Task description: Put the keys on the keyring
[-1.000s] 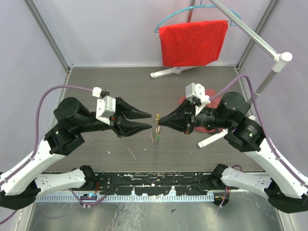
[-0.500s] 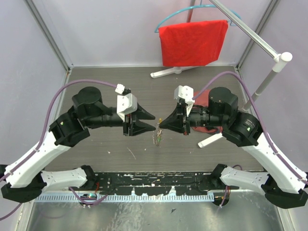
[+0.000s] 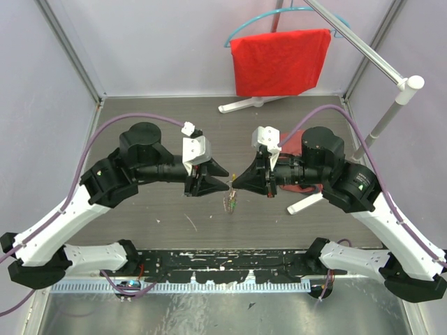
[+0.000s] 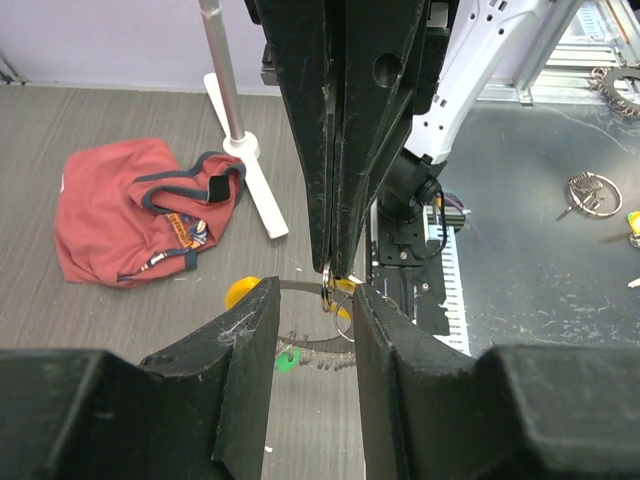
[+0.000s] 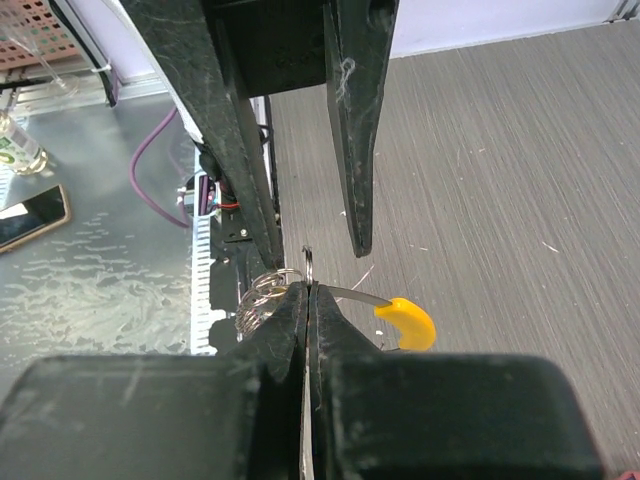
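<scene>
The keyring is a thin grey band with a yellow curved section. It dangles above the table between the two arms. My right gripper is shut on a small metal ring at the keyring's top. A bunch of wire rings hangs beside it. One of the keys, with a green head, hangs low on the loop. My left gripper is open. Its fingers stand on either side of the right gripper's tip, and the pinched ring sits in the gap.
A red cloth hangs on a teal hanger from a white stand at the back. A crumpled red garment lies on the table by the stand's foot. Loose rings lie on the metal shelf near the arm bases.
My left arm has swung right and rolled its wrist, bringing its open fingers down around the right gripper's tip. The right gripper moved down slightly, rolled its wrist and stays shut on the keyring.
</scene>
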You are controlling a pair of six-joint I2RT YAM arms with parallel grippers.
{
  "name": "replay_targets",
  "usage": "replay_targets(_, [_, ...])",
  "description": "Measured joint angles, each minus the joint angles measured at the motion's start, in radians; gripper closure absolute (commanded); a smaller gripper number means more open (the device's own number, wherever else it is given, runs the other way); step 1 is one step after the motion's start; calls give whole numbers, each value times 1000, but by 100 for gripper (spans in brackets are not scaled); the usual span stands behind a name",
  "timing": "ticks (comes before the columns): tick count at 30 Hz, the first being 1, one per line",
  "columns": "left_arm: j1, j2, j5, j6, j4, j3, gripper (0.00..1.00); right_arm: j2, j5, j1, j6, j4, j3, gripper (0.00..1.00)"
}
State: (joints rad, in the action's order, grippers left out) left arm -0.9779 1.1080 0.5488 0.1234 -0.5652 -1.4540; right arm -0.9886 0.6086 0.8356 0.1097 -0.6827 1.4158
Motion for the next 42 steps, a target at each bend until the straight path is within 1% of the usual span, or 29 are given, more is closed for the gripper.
replay_targets(5, [0,14,13,0,-2,-1,76,0,11,0,2,0,0,99])
replay_targets(9, [0,19,26,0,-2,-2,85,0,14,0,2,0,0,99])
replay_targets(10, [0,19,29,0,-2,-2,90,0,14,0,2,0,0,99])
replay_targets(11, [0,19,31,-1,-3,-2,97,-1,14,0,2,0,0,99])
replay_targets(12, [0,20,34,-2,-3,-4,100,-1,14,0,2,1,0,99])
replay_targets(18, [0,21,37,-1,-13,-11,100,0,21,0,2,3,0,99])
replay_targets(19, [0,21,37,-2,-13,-11,100,0,21,0,1,4,0,94])
replay_targets(22, [0,17,32,-8,-6,-11,100,2,16,0,-13,13,-1,67])
replay_targets(24, [0,2,24,-21,20,4,100,11,1,0,-37,45,-8,61])
replay_targets(29, [0,-80,-8,-68,136,100,100,81,-74,0,-116,151,-52,58])
replay_targets(34, [0,-158,-42,-123,290,208,100,158,-138,0,-224,270,-87,56])
replay_targets(39, [0,-201,-76,-170,415,279,100,178,-170,0,-339,350,-93,56])
replay_targets(42, [0,-215,-98,-189,471,302,100,174,-171,0,-414,410,-134,56])
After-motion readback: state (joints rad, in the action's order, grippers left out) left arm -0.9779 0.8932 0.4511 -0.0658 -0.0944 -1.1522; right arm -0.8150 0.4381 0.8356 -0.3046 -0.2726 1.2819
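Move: The slim metal link at the top of the keyring is still pinched in my right fingertips; it stands between my open left fingertips, about 1 cm to the right of my left hand. From my left hand, a yellow key head juts out some 4 cm ahead, 1 cm right and 1 cm lower. The coiled part of the keyring hangs about 5 cm below it and 1 cm right, with the green tag some 2 cm ahead, 1 cm right and 4 cm down. I ease my left hand barely right and down and close its open fingers on the metal link while my right still holds it. Then I open my right fingers, let go, and draw that hand about 8 cm up and a little right, clear of the keyring, as my left lifts its pinched load about 4 cm and slightly left. Both sets of fingertips tip upward some 20 degrees. ##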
